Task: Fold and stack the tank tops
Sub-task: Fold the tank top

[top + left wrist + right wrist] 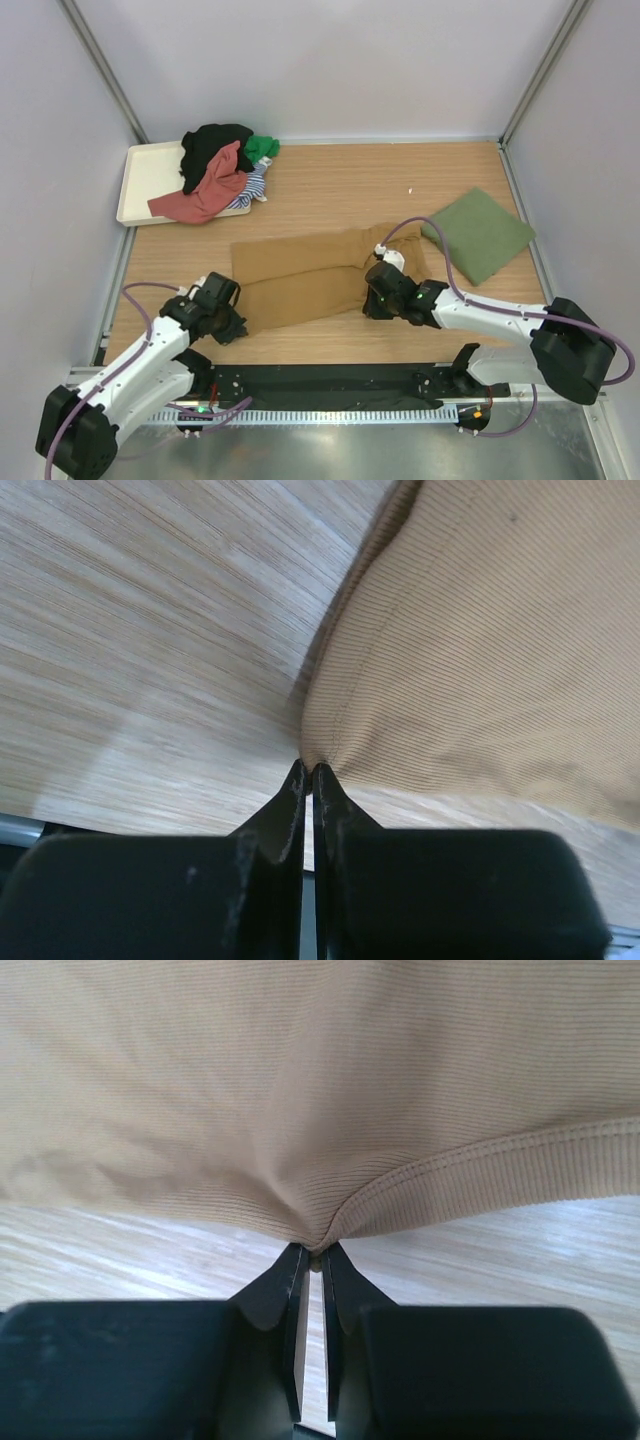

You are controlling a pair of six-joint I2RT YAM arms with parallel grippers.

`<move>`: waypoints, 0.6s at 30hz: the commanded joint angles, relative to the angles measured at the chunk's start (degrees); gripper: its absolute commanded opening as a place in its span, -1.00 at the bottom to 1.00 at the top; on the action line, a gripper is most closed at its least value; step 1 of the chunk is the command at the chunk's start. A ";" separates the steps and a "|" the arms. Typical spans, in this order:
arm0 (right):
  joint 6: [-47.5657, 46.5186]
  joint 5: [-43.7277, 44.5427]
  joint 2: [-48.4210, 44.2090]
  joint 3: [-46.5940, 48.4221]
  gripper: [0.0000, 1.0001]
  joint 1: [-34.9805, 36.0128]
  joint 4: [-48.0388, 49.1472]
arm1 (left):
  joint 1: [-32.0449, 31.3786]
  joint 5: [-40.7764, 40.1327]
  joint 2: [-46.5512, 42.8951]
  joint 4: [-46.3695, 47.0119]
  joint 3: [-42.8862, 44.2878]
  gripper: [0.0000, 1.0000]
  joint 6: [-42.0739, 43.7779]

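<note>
A mustard brown tank top [310, 272] lies spread across the middle of the wooden table. My left gripper [232, 326] is shut on its near left corner; in the left wrist view the fingertips [309, 770] pinch the cloth's [470, 640] edge. My right gripper [372, 306] is shut on the near right hem, where the ribbed brown cloth [300, 1090] bunches into the fingertips [314, 1248]. A folded olive green tank top [480, 233] lies flat at the right. More tank tops, black, red and green [222, 168], are heaped at the back left.
The heap sits partly on a cream tray [138, 190] at the back left. A striped cloth [255, 188] pokes out of the heap. Metal frame posts [105, 70] rise at both back corners. The right arm's cable [440, 245] loops over the green top's edge.
</note>
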 commanded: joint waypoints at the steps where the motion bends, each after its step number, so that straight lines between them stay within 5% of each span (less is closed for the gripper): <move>1: -0.18 -0.95 -3.37 2.21 -0.74 0.30 -1.89 | -0.42 -1.30 -2.94 -1.68 2.59 -0.99 0.40; 11: -6.50 -8.41 -1.00 7.84 -0.78 -6.98 -4.00 | 0.19 0.72 7.59 4.55 10.58 -1.00 2.33; 18: -11.95 -13.52 4.26 13.90 -0.77 -12.88 -7.17 | 6.43 1.77 12.17 4.38 17.09 -0.99 6.46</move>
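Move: Both hands already pinch the brown tank top's near edge, close over the table. From the left hand, at the near-left corner, the far-left corner lies about 23 cm ahead and 4 cm left; the folded-back flap's edge crosses 13 cm straight ahead. From the right hand, the far edge is some 20 cm straight ahead and the flap's edge 11 cm straight ahead. The green folded tank top lies 20 cm ahead and 27 cm right of the right hand. Keeping their pinches on the brown tank top's near edge, both hands first lift, then gather speed forward towards its far edge while still rising. The left goes about 7 cm forward and 5 cm up, drifting slightly right; the right goes roughly 4 cm forward and 4 cm up, the fingers of both staying closed. ##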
